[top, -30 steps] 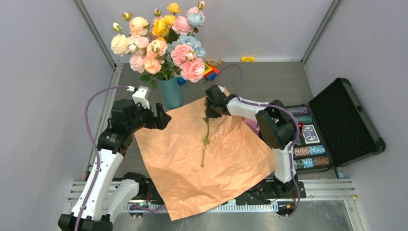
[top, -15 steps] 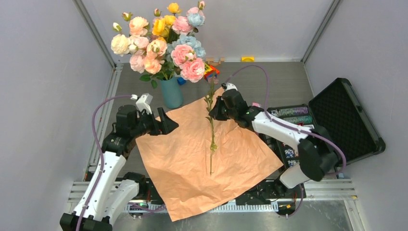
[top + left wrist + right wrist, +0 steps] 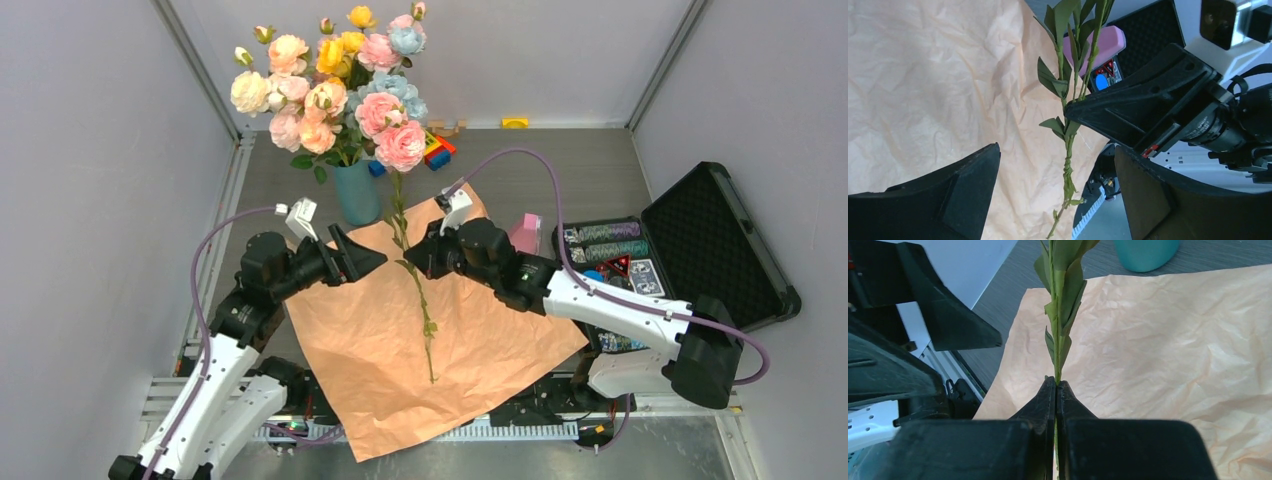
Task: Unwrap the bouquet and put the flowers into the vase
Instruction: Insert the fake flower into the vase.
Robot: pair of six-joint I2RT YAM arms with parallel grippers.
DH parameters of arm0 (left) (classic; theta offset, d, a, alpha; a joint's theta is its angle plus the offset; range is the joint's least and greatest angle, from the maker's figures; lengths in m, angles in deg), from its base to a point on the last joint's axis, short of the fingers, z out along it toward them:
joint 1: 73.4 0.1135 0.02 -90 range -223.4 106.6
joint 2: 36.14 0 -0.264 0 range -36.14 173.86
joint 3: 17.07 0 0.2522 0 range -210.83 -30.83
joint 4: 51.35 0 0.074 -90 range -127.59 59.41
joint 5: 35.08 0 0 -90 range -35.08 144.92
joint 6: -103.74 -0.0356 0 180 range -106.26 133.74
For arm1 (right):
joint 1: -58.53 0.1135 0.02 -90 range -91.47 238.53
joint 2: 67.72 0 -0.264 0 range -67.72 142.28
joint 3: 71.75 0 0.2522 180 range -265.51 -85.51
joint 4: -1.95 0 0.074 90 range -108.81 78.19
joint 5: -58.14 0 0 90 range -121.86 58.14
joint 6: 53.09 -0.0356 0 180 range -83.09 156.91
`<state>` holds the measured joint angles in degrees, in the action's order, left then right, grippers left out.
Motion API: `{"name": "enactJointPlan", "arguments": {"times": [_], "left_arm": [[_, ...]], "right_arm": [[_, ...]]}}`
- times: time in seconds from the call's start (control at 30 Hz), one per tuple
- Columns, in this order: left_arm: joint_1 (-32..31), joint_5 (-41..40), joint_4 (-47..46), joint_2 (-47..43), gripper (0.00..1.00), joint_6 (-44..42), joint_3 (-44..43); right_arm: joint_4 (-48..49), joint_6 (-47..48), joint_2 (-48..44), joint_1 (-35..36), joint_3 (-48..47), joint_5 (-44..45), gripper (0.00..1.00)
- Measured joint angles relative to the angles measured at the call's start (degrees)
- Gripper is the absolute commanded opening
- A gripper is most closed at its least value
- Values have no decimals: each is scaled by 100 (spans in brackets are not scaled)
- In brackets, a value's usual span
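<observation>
The bouquet's tan-orange paper lies unwrapped and flat on the table. My right gripper is shut on one green leafy flower stem and holds it above the paper; its top reaches under the blooms, and no bloom of its own shows. In the right wrist view the stem rises from the closed right gripper. My left gripper stands open just left of the stem, and the stem hangs just beyond its fingertips untouched. The teal vase holds a bunch of pink, peach, yellow and pale-blue blooms.
A pink box sits right of the paper. An open black case with poker chips fills the right side. Small toy blocks lie behind the vase. Grey walls enclose the left, back and right.
My right gripper lifted the stem off the paper and swung it left, toward the vase. My left gripper moved right toward the stem and stayed open.
</observation>
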<state>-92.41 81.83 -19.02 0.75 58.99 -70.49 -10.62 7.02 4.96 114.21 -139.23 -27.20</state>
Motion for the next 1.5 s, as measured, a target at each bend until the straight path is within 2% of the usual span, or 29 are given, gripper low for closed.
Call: {"name": "enactJointPlan", "arguments": {"times": [0.3,0.5,0.73,1.13,1.2,1.37,1.47,1.5], "left_arm": [[-664,-376,-737,227,87,579,437],[-734,-444,-1248,273,64,866,588],[-752,-597,-1650,330,56,1051,612],[-752,-590,-1834,481,1,1187,621],[-752,-590,-1834,490,0,1185,621],[-752,-590,-1825,568,0,1075,619],[-752,-599,-1722,599,0,708,566],[-752,-605,-1633,610,0,503,483]], "right_arm": [[321,341,11,584,2,81,0],[356,560,11,686,2,247,0],[358,673,70,859,2,210,0],[345,774,162,927,2,302,1],[345,776,162,935,0,326,8],[308,798,160,938,0,391,38],[291,863,133,942,0,535,54],[267,872,105,942,0,597,57]]}}
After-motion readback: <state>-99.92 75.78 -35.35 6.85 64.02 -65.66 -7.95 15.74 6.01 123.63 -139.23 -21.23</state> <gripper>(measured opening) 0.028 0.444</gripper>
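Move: The flower hangs in the right hand's shut fingers, and the left hand's open fingers wait about 8 cm to the right hand's left and 2 cm farther out, at near its height. From the left hand, the leafy stretch of stem it goes for is roughly 5 cm ahead and 7 cm to the right, about level. The vase stands some 19 cm ahead of the left hand, 4 cm left and 11 cm below; the wrapping paper's middle is 21 cm below the right hand, 4 cm back and 3 cm right. The right hand, still pinching the stem, draws the flower back some 4 cm and left about as far towards the left gripper, swinging a little counter-clockwise, while the wide-open left hand goes about 3.5 cm right and 2 cm forward to meet it, rolling some 10 degrees and dipping briefly on the way. The left fingers then shut on the stem among the leaves, farther up it than the right hand's grip, and only after that do the right fingers open to a bit over a third, staying around the stem. ##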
